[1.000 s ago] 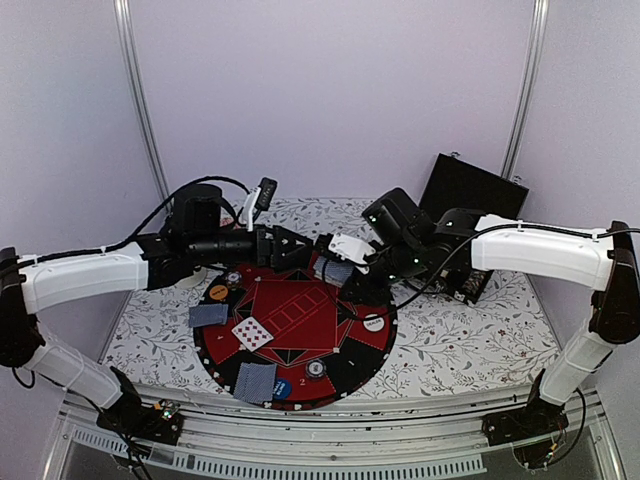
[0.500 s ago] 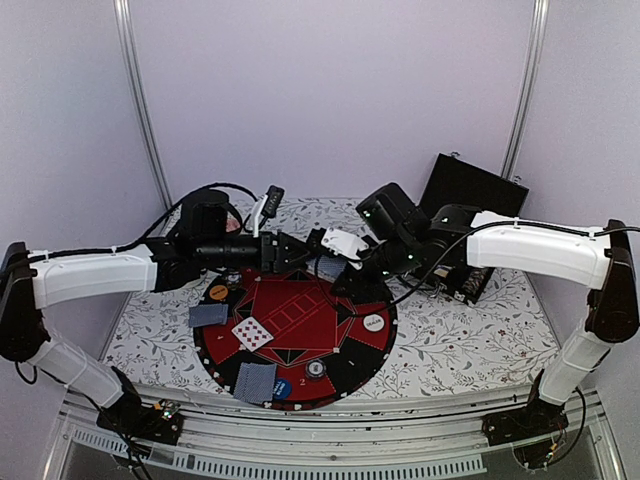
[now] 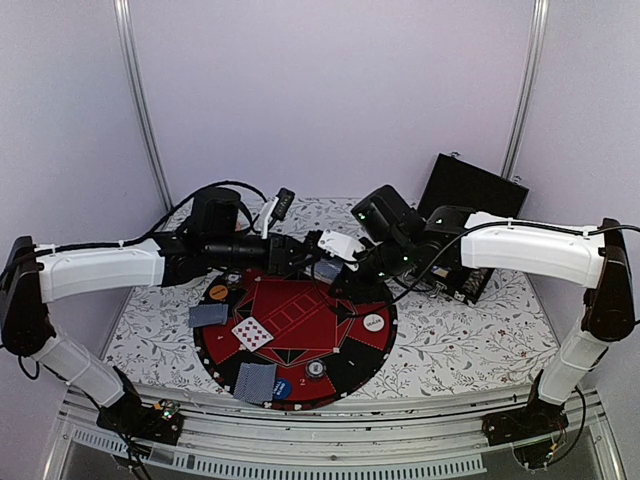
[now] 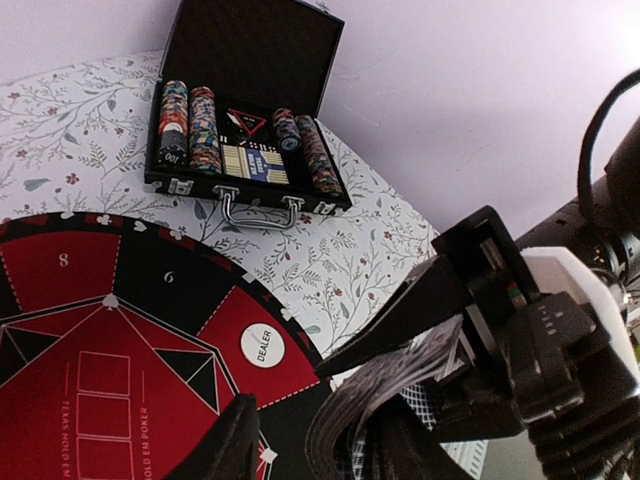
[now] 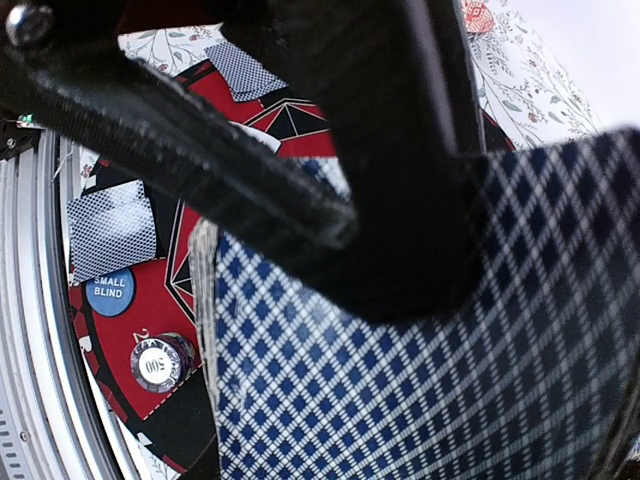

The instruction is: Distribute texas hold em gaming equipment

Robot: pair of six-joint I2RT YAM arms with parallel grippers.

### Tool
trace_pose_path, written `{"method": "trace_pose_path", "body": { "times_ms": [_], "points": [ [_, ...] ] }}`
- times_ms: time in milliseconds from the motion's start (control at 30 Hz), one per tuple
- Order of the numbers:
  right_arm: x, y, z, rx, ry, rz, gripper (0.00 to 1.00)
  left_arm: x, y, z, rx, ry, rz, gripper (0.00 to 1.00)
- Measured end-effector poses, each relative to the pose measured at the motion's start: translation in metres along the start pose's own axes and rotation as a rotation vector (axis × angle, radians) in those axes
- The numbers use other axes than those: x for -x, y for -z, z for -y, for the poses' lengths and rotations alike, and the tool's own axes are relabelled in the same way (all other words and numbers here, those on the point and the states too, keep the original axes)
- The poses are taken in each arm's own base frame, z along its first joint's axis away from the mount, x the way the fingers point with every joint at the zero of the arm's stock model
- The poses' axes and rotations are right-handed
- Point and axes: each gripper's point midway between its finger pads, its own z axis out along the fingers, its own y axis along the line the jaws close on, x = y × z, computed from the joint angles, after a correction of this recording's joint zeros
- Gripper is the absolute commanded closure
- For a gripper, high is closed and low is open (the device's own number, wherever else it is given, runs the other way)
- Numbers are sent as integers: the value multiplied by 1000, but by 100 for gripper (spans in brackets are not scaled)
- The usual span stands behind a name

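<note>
A deck of blue-diamond-backed playing cards [image 5: 400, 380] is pinched in my right gripper [image 3: 337, 267], above the far edge of the round red and black poker mat [image 3: 300, 315]. My left gripper [image 4: 315, 440] faces it. Its jaws stand apart around the deck's [image 4: 390, 385] lower edge, with a gap on the left side. On the mat lie two face-down cards [image 3: 209, 315] [image 3: 255, 382], a face-up card [image 3: 252, 333], an orange disc [image 3: 218, 293], a white dealer disc [image 4: 262, 345], a blue small-blind disc [image 5: 108, 290] and a striped chip [image 5: 158, 365].
An open black case [image 4: 250, 130] holding rows of poker chips stands at the back right of the floral tablecloth [image 3: 450, 340]. Both arms meet over the mat's far side. Metal frame posts [image 3: 140, 100] rise at the back corners.
My left gripper has moved right up to the deck and its jaws have narrowed. The right gripper has shifted slightly left with the deck.
</note>
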Motion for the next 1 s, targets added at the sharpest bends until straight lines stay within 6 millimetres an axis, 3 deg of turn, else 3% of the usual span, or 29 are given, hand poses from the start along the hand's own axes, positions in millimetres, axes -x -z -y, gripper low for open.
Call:
{"method": "trace_pose_path", "body": {
  "times_ms": [100,333,533,833,1000],
  "points": [
    [0,0,1,-4,-1,1,59,0,3,1,11,-18,-5,79],
    [-1,0,1,-7,-1,-6,59,-2,8,3,16,-39,-16,82],
    [-1,0,2,-9,-1,-6,59,2,14,5,28,-51,-6,100],
    [-3,-1,3,-22,4,-12,59,10,27,13,23,-87,16,100],
    [-12,-4,7,-32,-4,-31,60,20,48,13,45,-100,37,100]
  ]
}}
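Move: The playing-card deck, gripped in the right hand, has its middle about 4 cm to the right of the left hand and some 2 cm lower, and about 3 cm left and 2 cm ahead of the right hand. Some 20 cm beneath the left hand on the mat, the diamonds card lies roughly 14 cm left and 3 cm back, the dealer button about 14 cm right and 1 cm ahead, and the chip stack 12 cm straight back. Shut the left gripper, from nearly half open, on the near edge of the deck's top card while easing it slightly up and to the left. With the card pinched, draw the left hand up about 4 cm and left some 3 cm, picking up speed away from the deck. Keep the right gripper's hold on the deck almost still, letting it sink about 1 cm at the end. ##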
